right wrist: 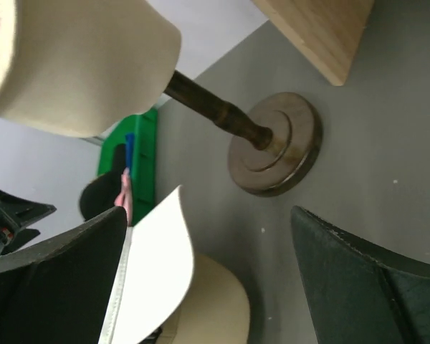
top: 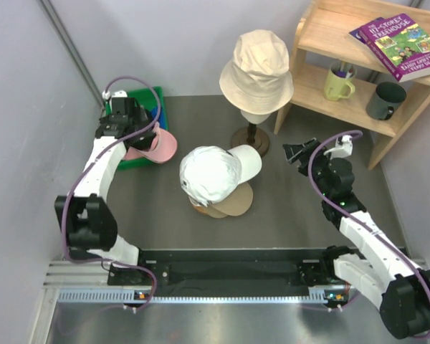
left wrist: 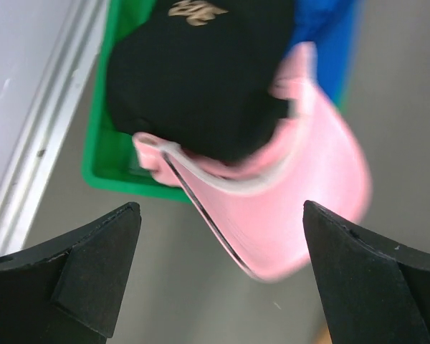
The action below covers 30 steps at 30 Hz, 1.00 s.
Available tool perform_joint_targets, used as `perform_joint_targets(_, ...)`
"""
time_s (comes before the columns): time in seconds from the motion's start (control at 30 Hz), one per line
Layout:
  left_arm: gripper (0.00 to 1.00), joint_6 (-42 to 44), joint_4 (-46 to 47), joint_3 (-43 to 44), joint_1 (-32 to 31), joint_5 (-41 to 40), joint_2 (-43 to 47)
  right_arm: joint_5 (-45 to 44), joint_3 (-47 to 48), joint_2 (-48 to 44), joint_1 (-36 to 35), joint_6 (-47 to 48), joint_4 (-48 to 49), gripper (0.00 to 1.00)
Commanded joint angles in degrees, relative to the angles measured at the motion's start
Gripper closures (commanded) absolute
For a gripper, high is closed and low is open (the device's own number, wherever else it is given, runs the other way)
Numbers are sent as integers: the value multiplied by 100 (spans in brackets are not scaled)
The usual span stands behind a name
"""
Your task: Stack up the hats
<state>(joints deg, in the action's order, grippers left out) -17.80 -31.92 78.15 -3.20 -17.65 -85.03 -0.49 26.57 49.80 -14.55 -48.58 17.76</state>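
Observation:
A white cap lies on a tan cap at the table's middle. A pink cap lies half on a green tray at the left, with a blue cap behind it. A cream bucket hat sits on the head form. My left gripper is open just above the pink cap; in the left wrist view its brim sticks out from under a black cap. My right gripper is open and empty, right of the white brim.
The stand's round base is by my right gripper. A wooden shelf at the back right holds two mugs and a book. Grey walls close in on the left and at the back.

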Motion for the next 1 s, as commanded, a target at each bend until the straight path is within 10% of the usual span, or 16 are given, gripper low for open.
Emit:
perform_joint_targets(0.0, 1, 286, 441, 507, 276, -590, -933, -31, 682, 414, 127, 595, -352, 5)
perform_joint_targets(0.43, 13, 163, 1197, 1808, 839, -292, -2939, 910, 1966, 2094, 514, 613, -1, 5)
perform_joint_targets(0.73, 91, 31, 1311, 1941, 830, -213, -2984, 1376, 2485, 2702, 576, 630, 210, 7)
perform_joint_targets(0.97, 100, 382, 1662, 1897, 839, -99, -2519, 1368, 2740, 2509, 567, 1007, 114, 7)
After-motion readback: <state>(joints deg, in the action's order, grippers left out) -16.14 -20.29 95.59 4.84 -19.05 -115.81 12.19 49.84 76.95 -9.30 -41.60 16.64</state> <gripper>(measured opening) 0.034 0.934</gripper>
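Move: The black cap lies in the green bin, its middle some 16 cm ahead of the left hand, about 7 cm to its left and 10 cm below. The pink cap's brim juts out from under it, about 9 cm ahead of the left hand, 1 cm to the right and 12 cm down; the blue cap is some 20 cm ahead, 2 cm right and 12 cm down. From the right hand, the black cap is about 60 cm left, 20 cm ahead and 10 cm lower. With its fingers wide open, the left hand dives forward, left and down over the pink brim to the black cap, then levels out and slides on forward, some 12 cm forward and 9 cm down in all, slowing as the fingers shut and pinch the cloth on the near side of the crown, below the logo. Meanwhile the empty right hand, fingers still open, pushes about 9 cm forward towards the shelf by the tall stand, drifting slightly left and turning a little counter-clockwise. ##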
